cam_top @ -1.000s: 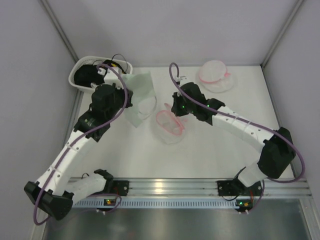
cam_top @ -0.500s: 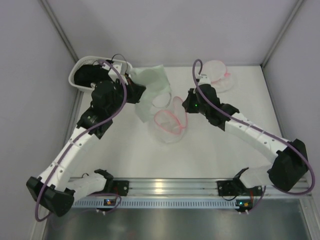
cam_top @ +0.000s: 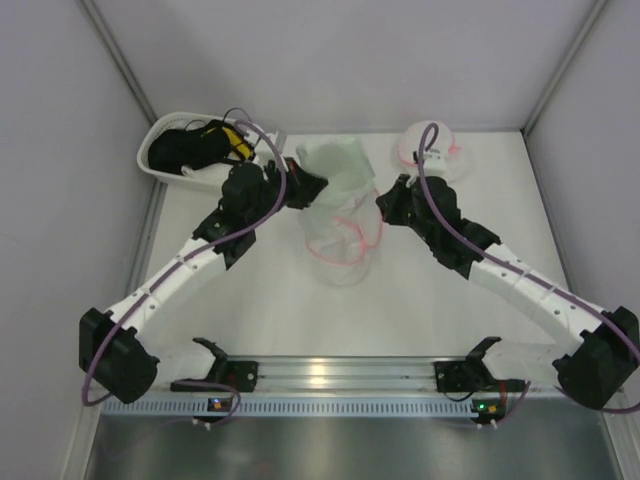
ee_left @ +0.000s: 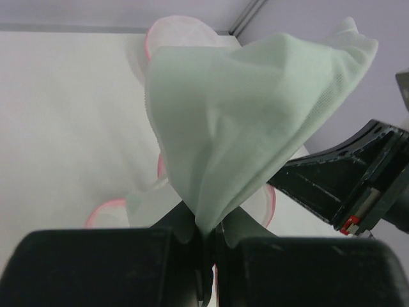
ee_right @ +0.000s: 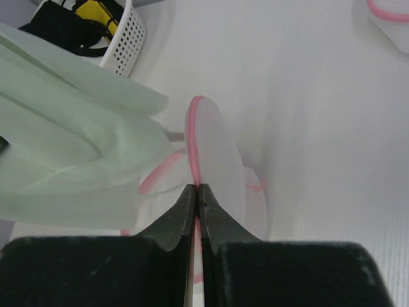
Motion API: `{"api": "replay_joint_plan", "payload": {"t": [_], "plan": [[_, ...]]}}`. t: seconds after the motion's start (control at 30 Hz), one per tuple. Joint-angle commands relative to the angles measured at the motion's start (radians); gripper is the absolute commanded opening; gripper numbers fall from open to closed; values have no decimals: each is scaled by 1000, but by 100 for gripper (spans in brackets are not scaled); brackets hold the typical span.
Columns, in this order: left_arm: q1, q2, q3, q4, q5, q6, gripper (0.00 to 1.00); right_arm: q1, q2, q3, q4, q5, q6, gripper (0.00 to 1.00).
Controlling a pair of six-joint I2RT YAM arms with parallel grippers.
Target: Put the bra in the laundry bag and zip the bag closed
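Note:
The bra is a pale greenish-white fabric piece hanging from my left gripper, which is shut on its edge. In the left wrist view the bra spreads out above my gripper. It hangs over the back of the laundry bag, a white mesh pouch with a pink zipper rim at the table's middle. My right gripper is shut on the bag's pink-edged flap and holds it upright, as the right wrist view shows. The bra is just left of that flap.
A white plastic basket with a black and yellow tangle stands at the back left. A second pink-rimmed mesh pouch lies at the back right. Grey walls close in on three sides.
My left gripper has carried the bra to the right, up to the laundry bag. My right gripper has moved right and back, raising the bag's flap.

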Motion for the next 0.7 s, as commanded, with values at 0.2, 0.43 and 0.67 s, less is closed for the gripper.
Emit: {"api": "replay_joint_plan", "payload": {"t": [0.2, 0.43, 0.67], "plan": [[-156, 9, -178, 209, -78, 17, 0, -35, -56, 7, 101, 65, 3, 0], [-167, 63, -278, 199, -91, 47, 0, -52, -69, 36, 109, 60, -34, 0], [-174, 157, -273, 114, -158, 101, 0, -55, -72, 48, 125, -1, -51, 0]]}}
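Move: Ahead-right of its foot, the left hand keeps the bra pinched; the laundry bag's mouth lies about 18 cm below it, some 4 cm back and 5 cm right. The right hand still holds that bag's rim, with the mouth's middle about 8 cm left, 1 cm back and 12 cm below. From the left hand, the spare bag is roughly 25 cm ahead, 26 cm right, and the basket 22 cm ahead, 31 cm left, both well below. Lowering the pinched bra towards the laundry bag's mouth, the left hand first goes down, back and to its right together, then sinks almost straight, some 17 cm in all, its fingers tipping about 20 degrees downward. The right hand keeps its pinch on the rim, easing roughly 2 cm to its right and as much up. ##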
